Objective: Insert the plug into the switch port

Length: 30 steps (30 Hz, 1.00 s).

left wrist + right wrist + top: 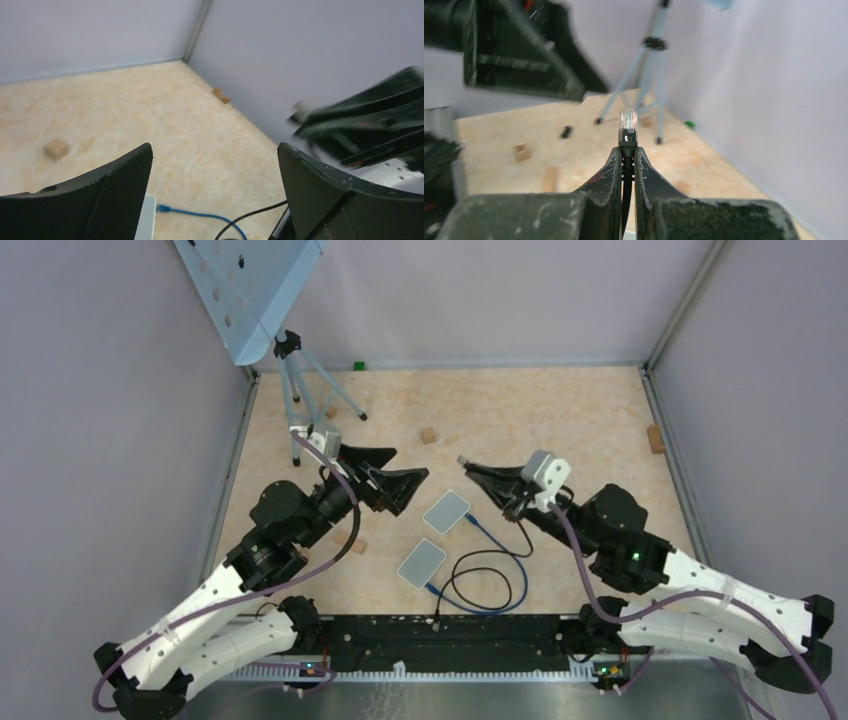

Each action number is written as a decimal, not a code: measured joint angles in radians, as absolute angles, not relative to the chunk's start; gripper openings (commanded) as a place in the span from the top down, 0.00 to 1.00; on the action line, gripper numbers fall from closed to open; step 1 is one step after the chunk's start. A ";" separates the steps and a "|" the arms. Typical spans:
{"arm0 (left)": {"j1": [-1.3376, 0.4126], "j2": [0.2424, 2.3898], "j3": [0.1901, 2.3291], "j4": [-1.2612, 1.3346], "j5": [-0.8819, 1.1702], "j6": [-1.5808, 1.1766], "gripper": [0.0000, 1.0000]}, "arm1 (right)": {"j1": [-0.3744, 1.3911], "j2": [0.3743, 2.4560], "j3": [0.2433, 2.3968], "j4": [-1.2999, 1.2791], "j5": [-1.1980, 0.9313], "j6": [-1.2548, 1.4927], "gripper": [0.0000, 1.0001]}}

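Observation:
Two flat grey switch boxes lie mid-table, one further back and one nearer, joined by a blue cable. My right gripper hovers above and right of them, shut on the black cable's clear-tipped plug, which sticks out past the fingertips. The black cable loops down to the table. My left gripper hangs open and empty to the left of the far switch. In the left wrist view its fingers stand wide apart over a switch edge and the blue cable.
A tripod with a perforated blue panel stands at the back left. Small wooden blocks lie at the back centre, by the right wall and under the left arm. Walls enclose three sides.

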<state>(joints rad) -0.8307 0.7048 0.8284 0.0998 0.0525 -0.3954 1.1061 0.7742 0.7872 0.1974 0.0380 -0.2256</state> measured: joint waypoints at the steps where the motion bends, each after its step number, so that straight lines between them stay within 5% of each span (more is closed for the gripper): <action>1: -0.829 0.705 0.829 0.068 0.004 -0.419 0.01 | 1.106 0.766 0.813 0.174 0.087 -0.256 1.00; 10: -0.820 0.702 0.815 -0.154 -0.200 -0.576 0.01 | 1.104 0.850 1.259 0.027 0.430 -0.678 1.00; 15: -0.819 0.701 0.791 -0.207 -0.235 -0.612 0.01 | 1.103 0.900 1.329 -0.022 0.537 -0.860 1.00; 20: -0.805 0.727 0.743 -0.222 -0.238 -0.635 0.01 | 1.103 0.914 1.077 -0.074 0.575 -0.814 1.00; 26: -0.772 0.857 0.622 -0.209 -0.183 -0.686 0.01 | 1.103 0.992 0.514 -0.038 0.450 -0.544 1.00; 30: -0.766 0.870 0.496 -0.210 -0.176 -0.716 0.01 | 1.102 1.020 0.402 -0.033 0.325 -0.382 1.00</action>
<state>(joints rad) -0.7658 0.8703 0.4961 -0.2100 -0.1764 -0.7158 1.1023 1.0203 0.4015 -0.0334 0.3252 -0.3820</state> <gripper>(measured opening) 0.987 0.036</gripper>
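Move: The far switch lies about 11 cm ahead of the right hand, practically in line sideways, and some 35 cm below; this hand still pinches the black cable's clear plug. Its blue plug is about 10 cm ahead and 4 cm right, while the near switch is around 1 cm back and 6 cm left, equally low. From the open left hand, the far switch is roughly 11 cm ahead, 4 cm right and 37 cm down. The clear plug, kept in the right fingers, is first swung up about 17 cm and to the right, then swept far down to some 30 cm below its start, ending a little right and forward, beside the far switch's cable side. That wrist turns so the fingers slope down, forward and left. The left hand sinks about 27 cm towards the switches, drifting left, tipping fingers-down and staying wide open. ##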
